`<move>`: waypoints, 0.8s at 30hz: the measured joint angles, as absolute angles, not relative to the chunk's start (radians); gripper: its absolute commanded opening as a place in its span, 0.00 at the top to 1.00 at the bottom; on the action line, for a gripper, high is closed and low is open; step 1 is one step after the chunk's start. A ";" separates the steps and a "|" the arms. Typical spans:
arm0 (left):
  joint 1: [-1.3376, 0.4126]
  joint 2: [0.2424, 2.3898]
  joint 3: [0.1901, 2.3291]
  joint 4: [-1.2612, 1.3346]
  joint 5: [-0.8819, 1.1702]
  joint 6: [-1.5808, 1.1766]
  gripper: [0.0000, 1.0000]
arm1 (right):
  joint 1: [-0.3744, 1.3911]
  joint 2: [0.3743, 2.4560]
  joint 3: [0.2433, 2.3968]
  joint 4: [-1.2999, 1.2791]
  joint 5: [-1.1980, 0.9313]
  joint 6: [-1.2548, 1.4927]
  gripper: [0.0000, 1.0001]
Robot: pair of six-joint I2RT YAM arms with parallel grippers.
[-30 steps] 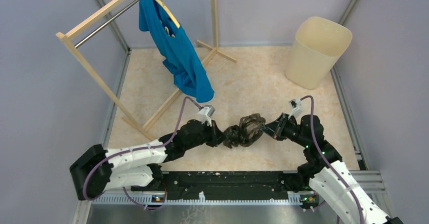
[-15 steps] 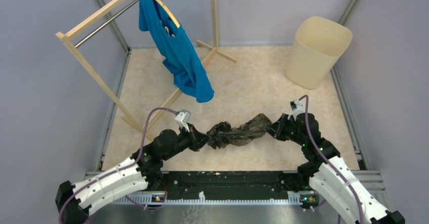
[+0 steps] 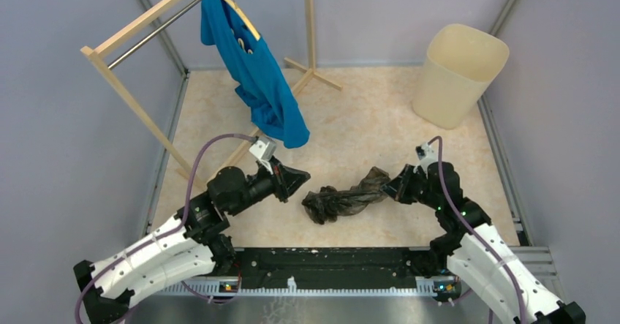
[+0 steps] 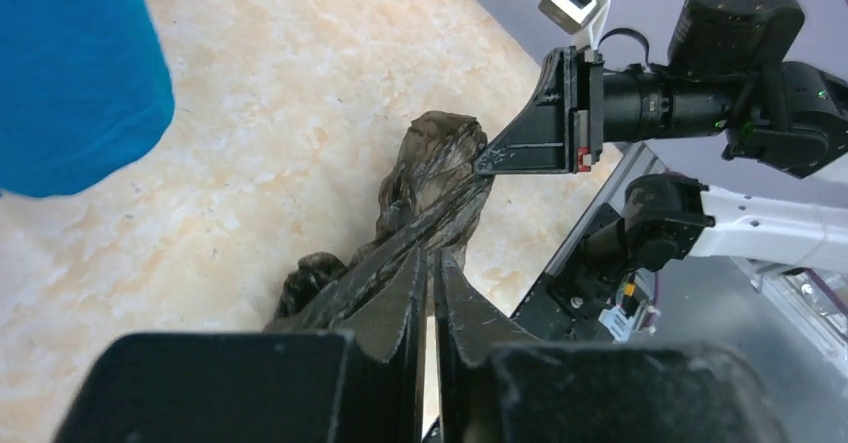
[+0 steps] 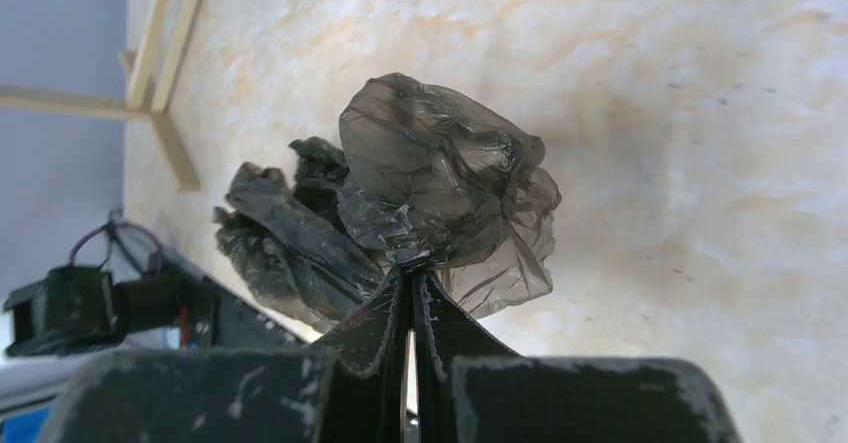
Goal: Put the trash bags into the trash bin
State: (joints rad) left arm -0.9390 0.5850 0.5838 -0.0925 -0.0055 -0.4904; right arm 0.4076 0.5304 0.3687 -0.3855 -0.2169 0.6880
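Note:
The trash bag (image 3: 342, 201) is a dark, glossy, twisted bundle lying on the table between the two arms. My right gripper (image 3: 387, 186) is shut on its right end, and the right wrist view shows the plastic (image 5: 440, 173) bunched at the closed tips of that gripper (image 5: 412, 268). A little up and left of the bag's left end is my left gripper (image 3: 303, 177), shut with nothing in it. In the left wrist view the bag (image 4: 430, 178) lies beyond my left gripper (image 4: 430, 255). The cream trash bin (image 3: 459, 75) stands at the far right, upright.
A wooden clothes rack (image 3: 131, 97) crosses the far left, with a blue shirt (image 3: 256, 75) hanging from it just beyond my left gripper. Grey walls close in the table on the left, back and right. The black base rail (image 3: 329, 265) runs along the near edge.
My left arm drew back to the left, pulling the bag out long, then came off it. The bag's left end now lies loose on the table. My right gripper has kept its hold.

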 measured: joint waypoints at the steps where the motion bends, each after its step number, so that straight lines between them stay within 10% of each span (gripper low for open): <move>1: -0.939 0.614 0.606 -0.098 0.000 -0.480 0.75 | 0.408 0.540 0.371 -0.373 -0.248 0.681 1.00; 10: -0.939 0.773 0.647 -0.202 -0.002 -0.496 0.47 | 0.411 0.829 0.798 -0.307 -0.442 0.593 1.00; 16: -0.939 0.677 0.647 -0.265 -0.066 -0.512 0.36 | 0.566 0.983 1.267 -0.436 -0.169 0.423 1.00; 24: -0.939 0.559 0.633 -0.344 -0.153 -0.556 0.31 | 0.873 1.122 1.005 -0.411 0.036 0.408 0.71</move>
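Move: The trash bag is pinched at one end in the right fingers and stretches across from them; its middle is about 10 cm left, level fore and aft, and 8 cm lower. From the right hand, the left gripper is some 20 cm left, level with it and 14 cm higher; the blue shirt's hem is 13 cm ahead, 25 cm left. The bag's middle is about 11 cm right of the empty left hand, 1 cm nearer the base, 22 cm below. The trash bag, held by the right fingers, is whipped up about 26 cm and slightly forward and left as that hand tips up nearly 30 degrees; it then swings left and about 15 cm down, towards the left gripper, partly levelling, while its fingers start to open. The empty left fingers spread to about two thirds as that hand dips some 5 cm, then drifts left. ##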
